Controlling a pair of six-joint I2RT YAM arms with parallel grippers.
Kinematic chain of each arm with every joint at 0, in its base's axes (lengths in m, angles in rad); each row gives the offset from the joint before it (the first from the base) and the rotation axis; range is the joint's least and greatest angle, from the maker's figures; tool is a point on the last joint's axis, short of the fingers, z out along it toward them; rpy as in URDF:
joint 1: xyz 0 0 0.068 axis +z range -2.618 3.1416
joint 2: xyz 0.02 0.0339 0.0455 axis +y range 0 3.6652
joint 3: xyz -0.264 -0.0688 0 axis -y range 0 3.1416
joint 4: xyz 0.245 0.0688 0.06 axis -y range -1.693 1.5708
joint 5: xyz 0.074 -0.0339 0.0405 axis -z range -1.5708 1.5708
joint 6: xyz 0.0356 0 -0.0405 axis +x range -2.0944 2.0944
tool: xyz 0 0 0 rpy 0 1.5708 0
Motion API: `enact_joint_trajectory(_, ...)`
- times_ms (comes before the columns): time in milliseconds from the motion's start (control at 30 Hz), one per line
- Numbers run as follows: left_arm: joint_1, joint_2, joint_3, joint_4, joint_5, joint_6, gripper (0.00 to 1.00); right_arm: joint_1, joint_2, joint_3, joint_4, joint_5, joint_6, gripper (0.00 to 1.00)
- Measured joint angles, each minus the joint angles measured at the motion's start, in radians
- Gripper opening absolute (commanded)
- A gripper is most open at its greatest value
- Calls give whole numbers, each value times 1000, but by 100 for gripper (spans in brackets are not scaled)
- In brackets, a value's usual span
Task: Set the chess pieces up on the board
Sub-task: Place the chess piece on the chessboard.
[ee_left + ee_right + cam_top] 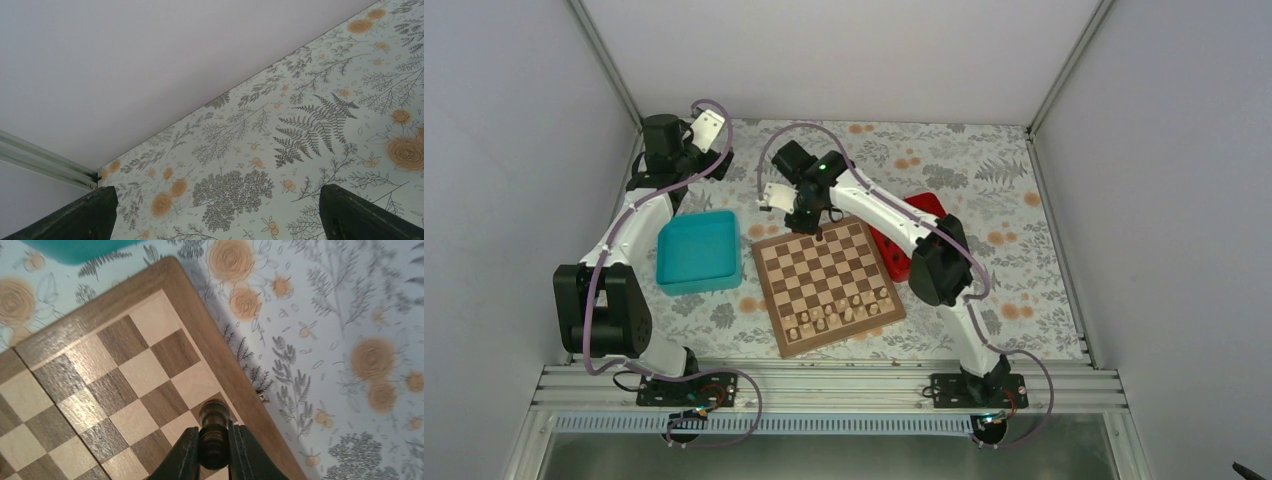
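The board [819, 265] lies at the table's middle, turned a little askew. My right gripper [214, 440] is shut on a dark brown chess piece [214, 426], held upright between the fingers. The piece hangs over a dark square in the board's [125, 370] outermost row, by the tan border. From above, the right gripper [816, 230] is at the board's far edge. Other dark chess pieces show in the red tray. My left gripper [220, 222] is open and empty, facing bare tablecloth by the back wall. Seen from above, the left gripper [709, 122] sits at the far left corner.
Pale cream chessmen [844, 312] stand in the board's two nearest rows. A teal tray [697, 250] sits left of the board. A red tray [904, 235] lies right of it, partly hidden under the right arm. Walls close in the back and sides.
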Motion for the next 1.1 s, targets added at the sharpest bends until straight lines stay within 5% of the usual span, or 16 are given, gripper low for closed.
enact_joint_trajectory(1100, 0, 0, -17, 3, 0, 0, 100, -9, 61, -116, 68, 45, -8, 10)
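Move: The held dark piece is bound for the dark square fourth from the chessboard's far left corner, about 2 cm right of the right gripper, level in depth and some 12 cm below. The piece already standing on the board is about 5 cm right of that gripper, 1 cm farther out. The teal box lies roughly 25 cm left, 3 cm back; the red box 27 cm right, level. From the left gripper, the square is 12 cm back, 19 cm right, far below. Keep the right gripper shut on the chess piece and lower it about 5 cm towards the far-edge square, easing it some 2 cm to the right and tilting the fingers nearer to upright. Halt the descent there, nudge about 1 cm forward, then sink slowly another centimetre, still gripping. ##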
